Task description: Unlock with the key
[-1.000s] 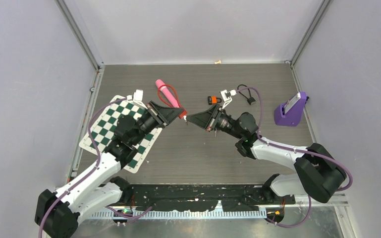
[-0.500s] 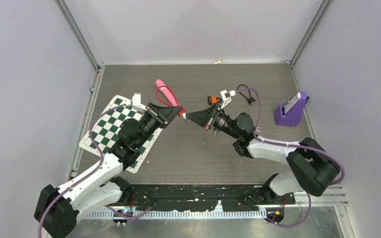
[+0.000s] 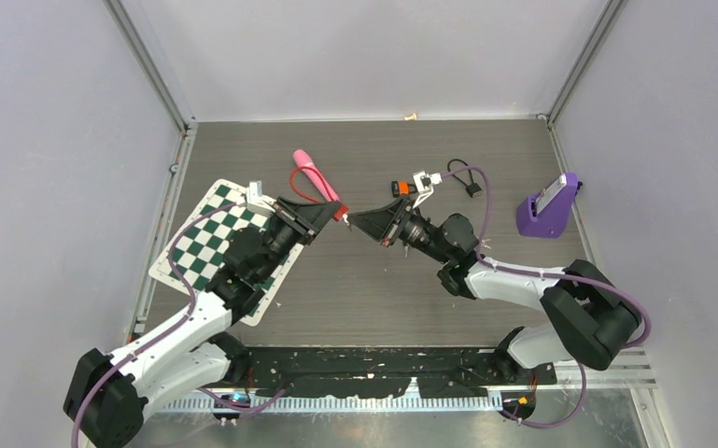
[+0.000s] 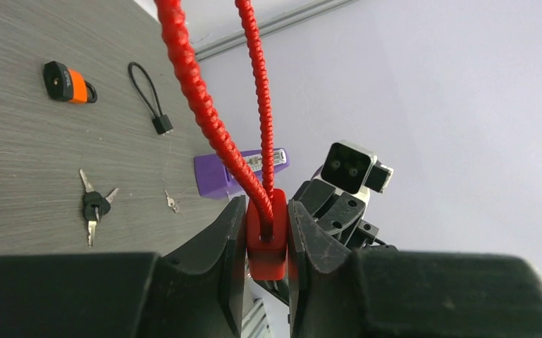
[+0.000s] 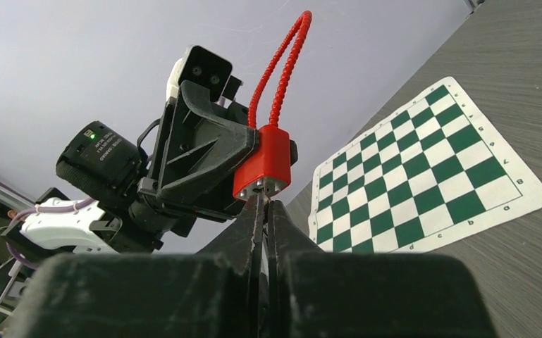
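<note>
A red cable lock (image 4: 266, 243) with a red looped cable (image 4: 204, 120) is held up in the air, and my left gripper (image 4: 266, 232) is shut on its body. The top view shows the lock (image 3: 341, 215) at mid table between the two grippers, which meet tip to tip. My right gripper (image 5: 263, 205) is shut on a thin key (image 5: 263, 200), and only its tip shows. That tip touches the silver end face of the lock (image 5: 266, 160). How far the key sits in the keyhole is hidden.
An orange padlock (image 3: 400, 188), a black cable lock (image 3: 467, 182) and a purple stand (image 3: 549, 207) lie at the far right. Loose keys (image 4: 93, 205) rest on the table. A chessboard mat (image 3: 207, 250) lies at the left, and a pink object (image 3: 313, 173) lies behind the left gripper.
Both grippers, still tip to tip with lock and key, have stayed at about the same place. The right arm's elbow has moved left. The grips are unchanged.
</note>
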`<state>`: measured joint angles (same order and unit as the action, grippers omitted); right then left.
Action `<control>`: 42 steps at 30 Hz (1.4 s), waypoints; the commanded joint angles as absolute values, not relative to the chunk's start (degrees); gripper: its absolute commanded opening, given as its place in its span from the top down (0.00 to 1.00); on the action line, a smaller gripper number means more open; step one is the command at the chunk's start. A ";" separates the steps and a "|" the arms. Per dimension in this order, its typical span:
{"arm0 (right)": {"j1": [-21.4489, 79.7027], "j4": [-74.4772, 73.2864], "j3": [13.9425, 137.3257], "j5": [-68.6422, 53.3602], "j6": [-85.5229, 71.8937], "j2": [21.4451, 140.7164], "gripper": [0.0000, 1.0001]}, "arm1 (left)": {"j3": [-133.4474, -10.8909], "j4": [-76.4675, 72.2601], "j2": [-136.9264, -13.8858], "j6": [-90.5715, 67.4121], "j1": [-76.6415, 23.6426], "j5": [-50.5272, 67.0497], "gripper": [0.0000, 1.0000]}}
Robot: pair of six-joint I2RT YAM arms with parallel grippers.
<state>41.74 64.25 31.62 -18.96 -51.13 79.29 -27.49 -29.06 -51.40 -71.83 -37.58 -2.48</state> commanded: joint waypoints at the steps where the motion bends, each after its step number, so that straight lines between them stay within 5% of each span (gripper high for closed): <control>1: 43.45 72.53 33.36 -14.23 -49.94 82.14 0.95 | -28.46 -28.61 -49.96 -74.01 -38.64 12.73 1.00; 20: 41.26 55.50 42.20 -13.91 -44.10 75.98 0.95 | -32.67 -15.94 -50.42 -61.22 -44.78 17.32 1.00; 30: 42.12 58.13 43.62 -17.25 -44.65 76.26 0.95 | -29.56 -22.11 -50.47 -64.80 -44.29 16.21 1.00; 37: 42.14 48.64 39.53 -17.00 -31.45 69.37 0.50 | -28.49 -21.66 -49.65 -69.58 -36.02 14.66 1.00; 42: 44.25 38.76 35.82 -14.30 -16.50 60.71 0.38 | -30.01 -21.69 -49.83 -68.27 -34.32 14.70 1.00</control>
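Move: The red lock, held in the left fingertips with the key already in its underside, sits about 3 cm left, 2 cm ahead and 1 cm above the right hand, which pinches the key. From the left hand that key is some 3 cm right, 2 cm back, 1 cm lower. On the table, roughly 27 cm below the right hand, lie the black keys, 12 cm ahead and 14 right, and the chessboard, 10 cm ahead and 31 left. Right hand, still pinching the key in the red lock, and left hand, keeping its grip on the lock, shift to and fro by about a centimetre and then rise together some 2 cm. The right fingers then open wide and let go of the key, backing off up and to the right about 2 cm with a roll of some 15 degrees counter-clockwise looking along the fingers, while the left hand carries the lock about 3 cm down and 2 cm back, out from between them. ##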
